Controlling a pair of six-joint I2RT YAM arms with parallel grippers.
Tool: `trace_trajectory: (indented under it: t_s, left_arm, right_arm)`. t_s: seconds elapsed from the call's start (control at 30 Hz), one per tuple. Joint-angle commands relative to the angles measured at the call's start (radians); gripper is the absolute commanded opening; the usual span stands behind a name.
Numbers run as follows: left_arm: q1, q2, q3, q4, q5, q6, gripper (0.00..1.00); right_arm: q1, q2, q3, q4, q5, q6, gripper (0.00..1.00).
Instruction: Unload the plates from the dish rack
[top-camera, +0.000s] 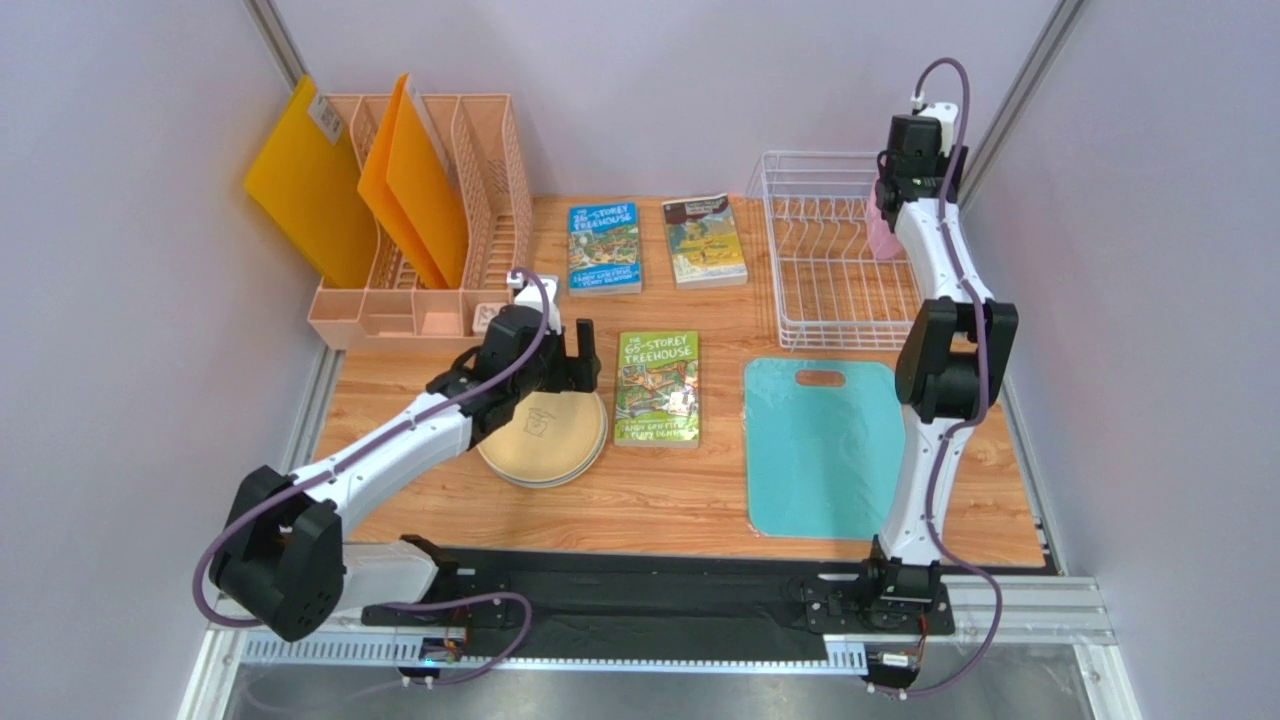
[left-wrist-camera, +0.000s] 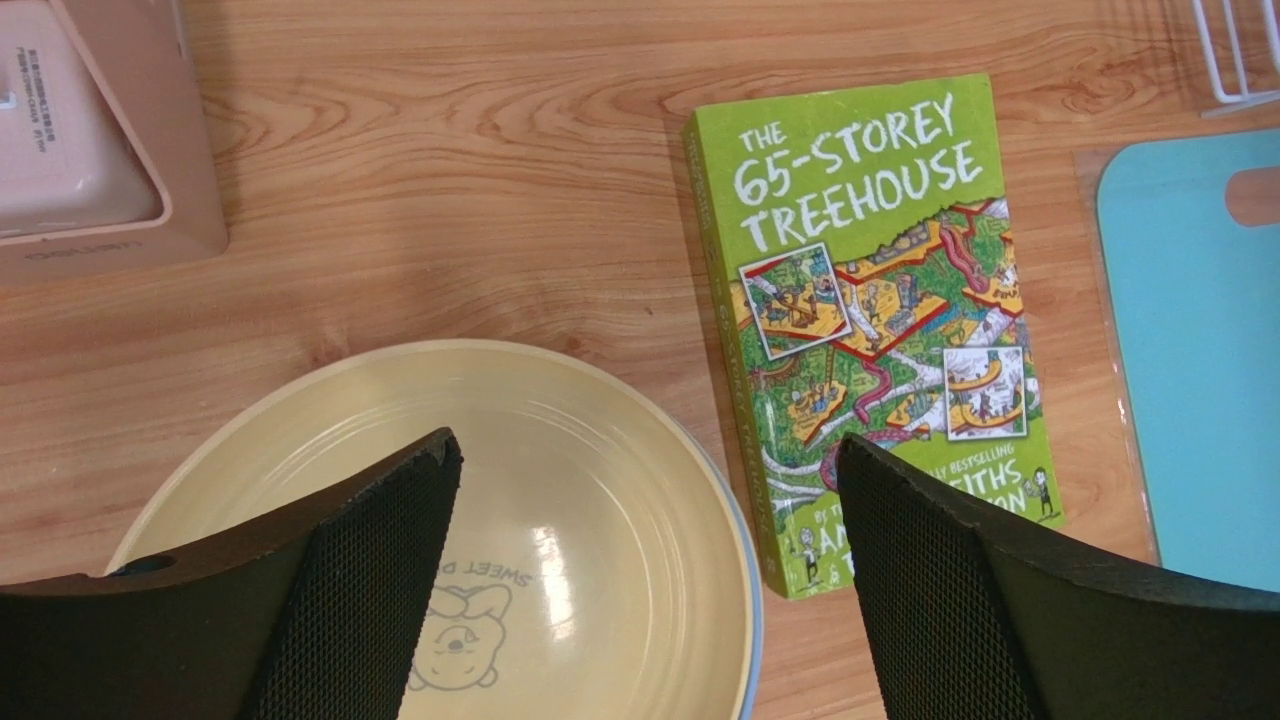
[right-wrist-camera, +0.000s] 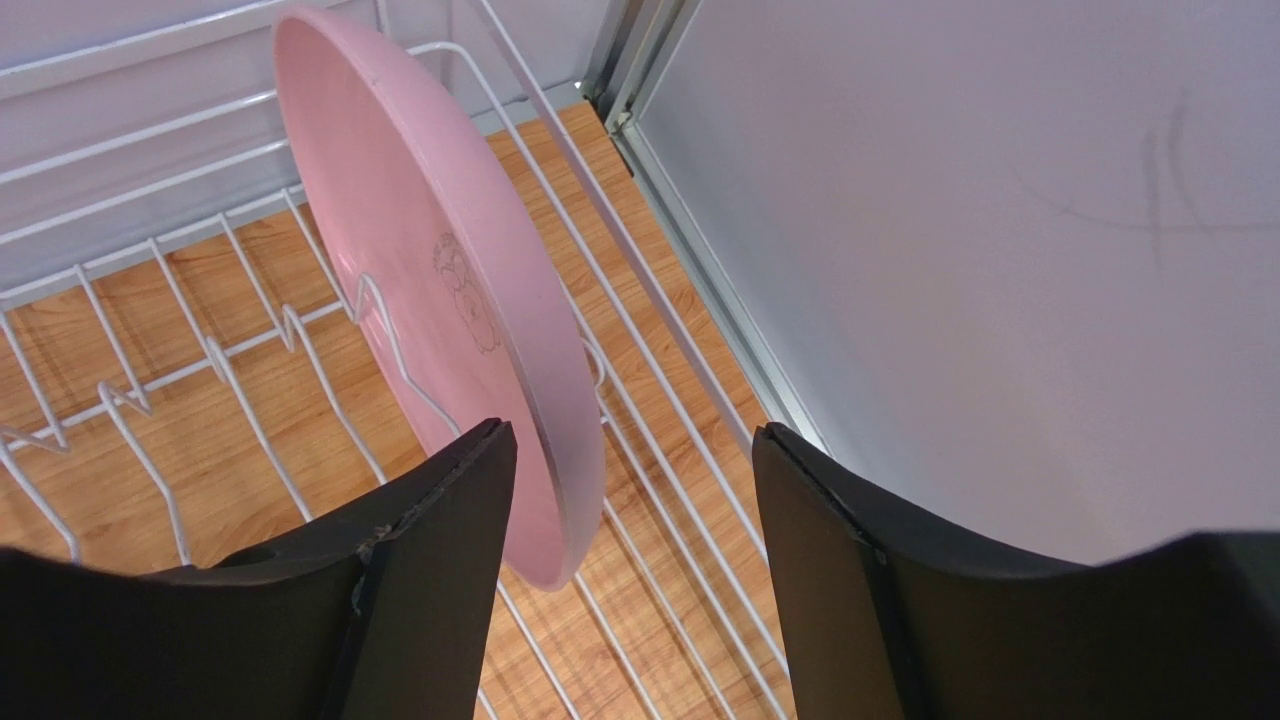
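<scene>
A pink plate stands on edge in the white wire dish rack, at its far right end. My right gripper reaches down over it, open. The plate's lower rim lies between the jaws, close by the left finger and well apart from the right one. On the table left of centre sits a stack of plates. A pale yellow plate lies on top and a blue rim shows under it. My left gripper hovers wide open above the stack, holding nothing.
A green book lies right beside the stack, with two more books behind. A teal cutting board lies in front of the rack. A peach organizer with orange folders stands at the back left. The wall is close on the rack's right.
</scene>
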Motion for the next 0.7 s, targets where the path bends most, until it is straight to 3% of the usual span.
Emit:
trace_trajectory:
  t_s: [0.0, 0.17, 0.27, 0.3, 0.4, 0.57, 0.67]
  left_arm:
    - [-0.003, 0.008, 0.031, 0.072, 0.019, 0.019, 0.99]
    - [-0.003, 0.019, 0.031, 0.075, 0.025, 0.019, 0.99]
    - [-0.003, 0.019, 0.029, 0.076, 0.023, 0.016, 0.99]
    - [-0.003, 0.022, 0.026, 0.075, 0.022, 0.016, 0.99]
    - [-0.003, 0.03, 0.031, 0.077, 0.017, 0.013, 0.99]
    - [-0.003, 0.034, 0.031, 0.075, 0.016, 0.003, 0.99]
    - [-0.003, 0.034, 0.028, 0.066, -0.001, 0.0, 0.99]
  right_arm:
    - [-0.005, 0.026, 0.035, 0.006, -0.028, -0.026, 0.65]
    - [-0.008, 0.06, 0.057, -0.004, -0.047, -0.022, 0.62]
    - [-0.008, 0.08, 0.075, -0.011, -0.059, -0.018, 0.39]
    - [-0.008, 0.081, 0.077, -0.011, -0.068, -0.018, 0.22]
    - [-0.008, 0.083, 0.08, -0.014, -0.087, -0.02, 0.0]
    - [0.012, 0.043, 0.062, 0.008, -0.05, -0.047, 0.0]
    - [0.055, -0.015, -0.012, 0.115, 0.097, -0.122, 0.0]
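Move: The pink plate, upright in the dish rack, has its middle about 4 cm ahead of the right hand, 2 cm to its left and 11 cm below; its near upper rim is already close beside the left finger. The rack's right rail runs level with the hand, some 4 cm to its right and 6 cm lower. The turquoise board lies about 29 cm back and 12 cm left. From the left hand the plate is roughly 22 cm ahead, 47 cm right and 2 cm lower. The right hand pinches the pink plate's near upper rim between its fingertips: it first sinks about 3.5 cm over the rim, edging barely 1 cm forward and tipping some 5 degrees further down, then stays at that height while the fingers, a good half open, shut almost fully on the thin edge. ##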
